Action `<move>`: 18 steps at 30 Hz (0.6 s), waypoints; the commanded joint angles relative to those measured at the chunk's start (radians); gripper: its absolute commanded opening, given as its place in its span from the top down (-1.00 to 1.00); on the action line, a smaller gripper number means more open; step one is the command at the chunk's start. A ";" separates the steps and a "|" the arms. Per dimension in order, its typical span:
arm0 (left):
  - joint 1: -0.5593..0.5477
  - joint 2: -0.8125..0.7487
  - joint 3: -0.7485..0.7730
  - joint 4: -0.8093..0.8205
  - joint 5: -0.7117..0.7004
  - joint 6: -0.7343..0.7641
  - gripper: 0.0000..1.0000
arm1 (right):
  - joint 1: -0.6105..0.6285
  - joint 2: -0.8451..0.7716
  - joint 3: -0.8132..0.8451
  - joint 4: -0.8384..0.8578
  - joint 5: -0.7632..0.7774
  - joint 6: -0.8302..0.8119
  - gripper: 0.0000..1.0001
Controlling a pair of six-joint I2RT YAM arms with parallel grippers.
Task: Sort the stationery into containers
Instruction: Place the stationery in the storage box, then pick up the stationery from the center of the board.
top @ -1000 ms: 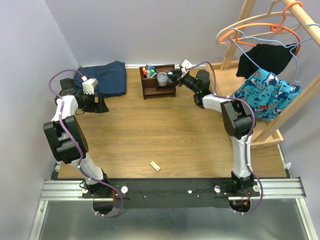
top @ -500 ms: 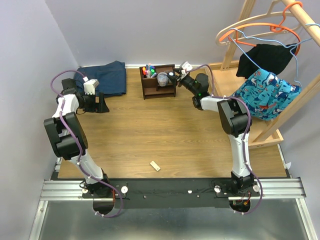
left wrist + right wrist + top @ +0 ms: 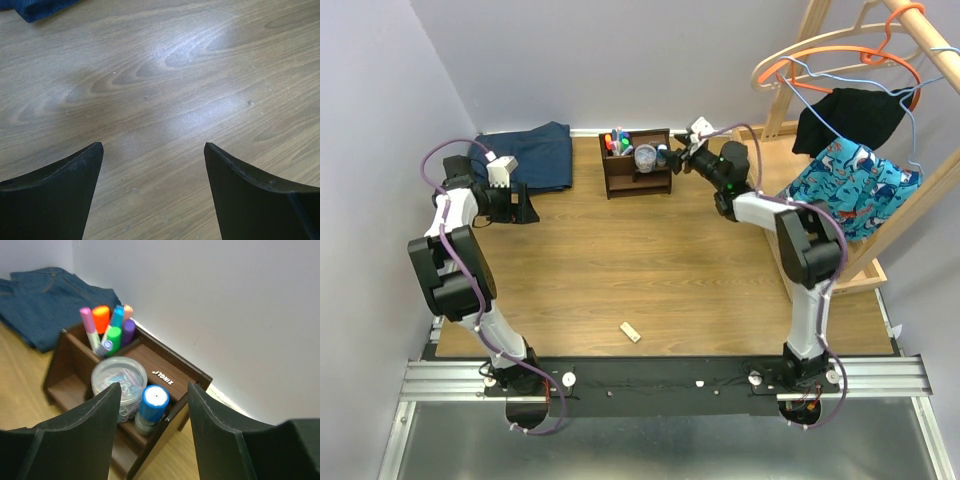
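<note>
The dark brown wooden organiser [image 3: 620, 180] stands by the back wall. Its tall section holds coloured markers and highlighters [image 3: 107, 327]. On a lower shelf of the organiser [image 3: 60, 360], a clear round tub [image 3: 120, 377] stands beside an upright blue-capped grey cylinder [image 3: 152, 402]. My right gripper [image 3: 154, 387] hovers open just right of the organiser, and its fingers do not touch the cylinder. In the overhead view my right gripper [image 3: 678, 157] sits at the organiser's right end. A small beige block [image 3: 631, 331] lies on the table near the front. My left gripper [image 3: 152, 145] is open over bare wood, far left [image 3: 523, 207].
Folded blue jeans [image 3: 535, 152] lie at the back left, behind my left gripper. A wooden clothes rack [image 3: 905, 200] with hangers and hanging clothes [image 3: 855, 185] stands at the right edge. The wall runs close behind the organiser.
My right gripper has opened, left the blue-capped cylinder standing on the organiser's shelf, and drawn back a little to the right. The left arm has not moved.
</note>
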 commanded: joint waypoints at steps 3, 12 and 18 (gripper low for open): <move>-0.028 -0.132 0.007 0.008 0.060 -0.004 -0.81 | 0.036 -0.345 -0.093 -0.553 -0.015 -0.026 -0.25; -0.110 -0.261 -0.050 0.050 -0.081 -0.052 -0.80 | 0.352 -0.629 -0.277 -1.103 0.318 0.239 -0.25; -0.125 -0.375 -0.170 0.082 -0.257 -0.167 -0.80 | 0.461 -0.642 -0.332 -1.197 0.324 0.324 -0.21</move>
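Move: From the right gripper, the eraser lies about 42 cm back and 12 cm to the left, some 19 cm below. Close at hand is the storage box, its middle about 4 cm ahead, 12 cm left and 14 cm down; the blue-capped bottle in it is roughly 3 cm ahead, 4 cm left and 6 cm down. From the left gripper, the eraser is about 30 cm back, 29 cm right and 9 cm down. Swing the right gripper, empty and still open, back from the storage box towards the eraser, about 26 cm and fast: first up over 7 cm, then down to finish a little below the starting height, tipping the fingers some 40 degrees downward on the way. Meanwhile raise the open left gripper about 7 cm, easing it right. ##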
